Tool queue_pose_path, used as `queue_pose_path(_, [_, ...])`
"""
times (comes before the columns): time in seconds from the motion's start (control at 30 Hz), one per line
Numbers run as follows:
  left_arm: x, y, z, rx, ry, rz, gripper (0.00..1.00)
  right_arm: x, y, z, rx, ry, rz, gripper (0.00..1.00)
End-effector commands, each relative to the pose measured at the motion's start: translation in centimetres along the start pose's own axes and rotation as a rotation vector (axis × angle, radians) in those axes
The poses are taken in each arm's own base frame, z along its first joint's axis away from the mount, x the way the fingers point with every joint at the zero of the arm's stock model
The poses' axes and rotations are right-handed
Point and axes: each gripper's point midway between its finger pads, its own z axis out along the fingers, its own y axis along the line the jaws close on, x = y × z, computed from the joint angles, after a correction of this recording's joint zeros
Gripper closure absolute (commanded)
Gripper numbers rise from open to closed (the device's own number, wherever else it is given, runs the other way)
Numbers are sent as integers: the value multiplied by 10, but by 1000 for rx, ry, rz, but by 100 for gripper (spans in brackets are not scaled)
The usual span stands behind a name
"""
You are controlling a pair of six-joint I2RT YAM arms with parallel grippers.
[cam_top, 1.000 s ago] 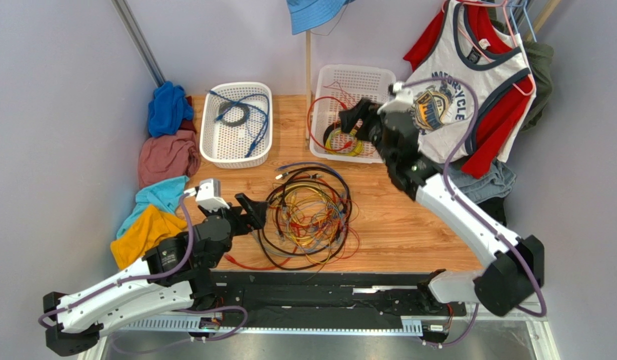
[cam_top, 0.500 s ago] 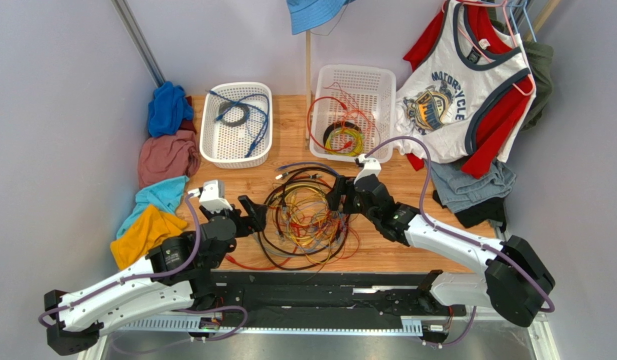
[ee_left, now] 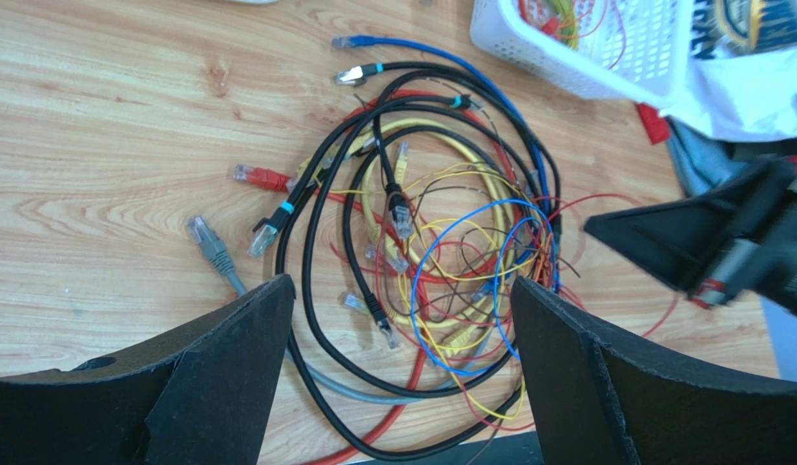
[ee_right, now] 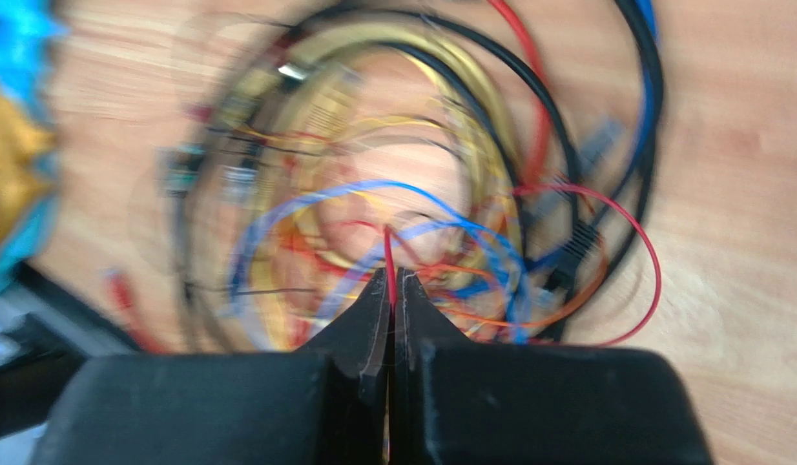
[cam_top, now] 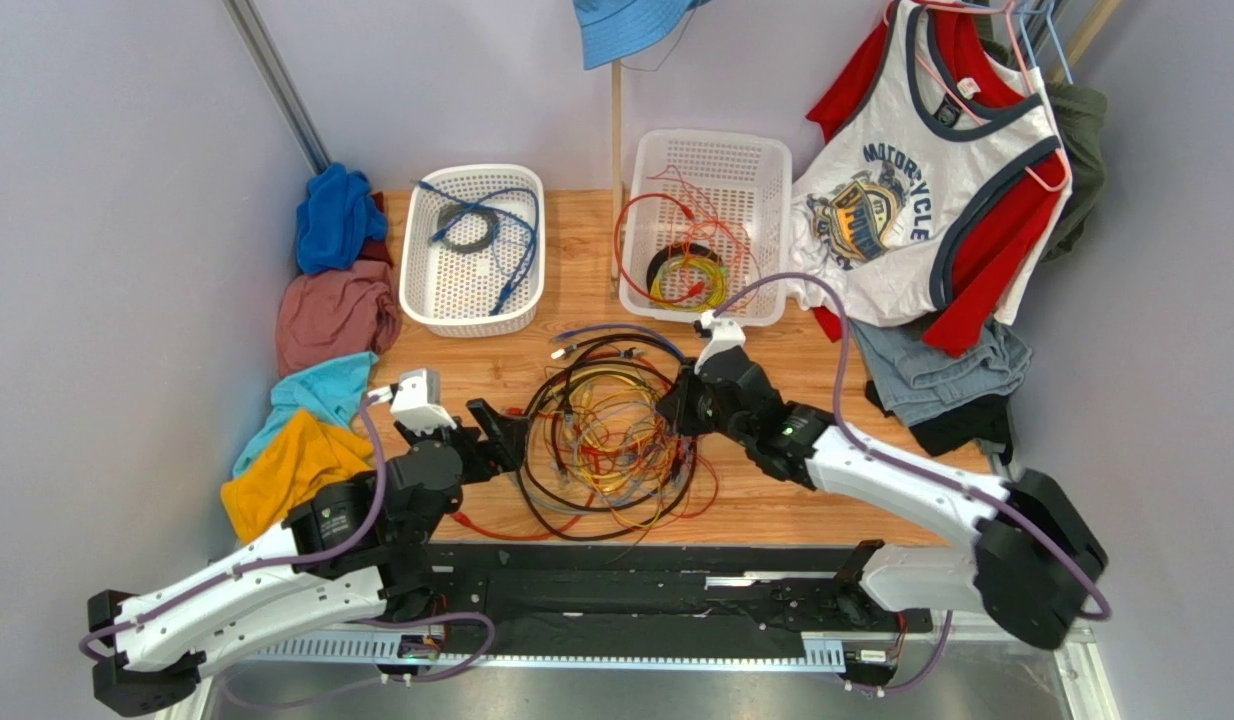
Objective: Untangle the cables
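The tangled cables (cam_top: 608, 435) lie in a heap on the wooden table: black, blue, red, orange and yellow loops with small plugs, also in the left wrist view (ee_left: 422, 252). My left gripper (cam_top: 496, 428) is open at the heap's left edge, its fingers (ee_left: 228, 378) wide apart over black and grey loops. My right gripper (cam_top: 676, 405) is at the heap's right edge, shut on a thin red wire (ee_right: 389, 262) that runs up from between its tips. The right wrist view is blurred.
Two white baskets stand behind the heap: the left one (cam_top: 428, 278) holds blue cable and a small black coil, the right one (cam_top: 766, 158) holds red wires and a yellow-green coil. Piled clothes (cam_top: 330, 323) lie at left, hanging shirts (cam_top: 939, 180) at right.
My right arm swung down from the right basket to the heap's right edge and closed on a thin red wire. My left gripper shifted slightly back and left.
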Motion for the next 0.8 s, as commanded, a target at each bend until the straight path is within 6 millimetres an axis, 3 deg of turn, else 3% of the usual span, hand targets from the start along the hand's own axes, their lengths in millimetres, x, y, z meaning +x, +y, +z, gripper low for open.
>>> queue_pose_path(0.0, [-12,-2,-5,39,-48,-34,10,-140,117,-117,-338,-384,-95,100])
queue_pose_path(0.07, [-17,-6,-7,71,-71,-42,10,-175,149,-166,-419,-481,-206,100])
queue_pose_path(0.1, [-23,-12,-7,97,-94,-46,10,-205,167,-203,-454,-538,-222,100])
queue_pose_path(0.17, [-25,-19,-6,131,-108,-40,10,-231,185,-239,-497,-579,-265,100])
queue_pose_path(0.2, [-32,-28,-6,166,-132,-36,10,-232,189,-240,-491,-550,-282,100])
queue_pose_path(0.23, [-32,-33,-4,178,-135,-26,10,-255,200,-273,-530,-616,-274,100])
queue_pose_path(0.3, [-39,-53,-3,254,-167,-10,9,-266,207,-286,-542,-642,-282,100])
queue_pose_path(0.33, [-35,-63,-1,292,-155,15,9,-277,212,-305,-564,-678,-276,100])
queue_pose_path(0.43, [-40,-88,1,387,-199,47,7,-284,220,-317,-585,-671,-281,100])
queue_pose_path(0.47, [-39,-92,3,403,-208,57,7,-288,222,-330,-599,-682,-274,100])
queue_pose_path(0.53, [-46,-102,3,438,-245,58,7,-287,222,-325,-591,-662,-274,100])
queue_pose_path(0.6, [-50,-106,1,452,-259,54,7,-276,218,-307,-565,-604,-276,100])
queue_pose_path(0.77, [-53,-82,0,353,-251,43,6,-233,194,-243,-463,-459,-268,100])
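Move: The right hand is already shut on thin coloured wires at the tangle's right far side; the middle of the cable tangle lies about 6 cm to its left, 5 cm back and 5 cm below. The clear basket stands roughly 24 cm ahead and 6 cm right, the white basket some 21 cm ahead and 25 cm left, both about 2 cm lower. From the left hand the tangle lies around 15 cm right, 4 cm back and 14 cm below. Right hand pulls its pinched thin wires up some 50 cm, tilting upward, then sinks slightly; open left moves right-up. ##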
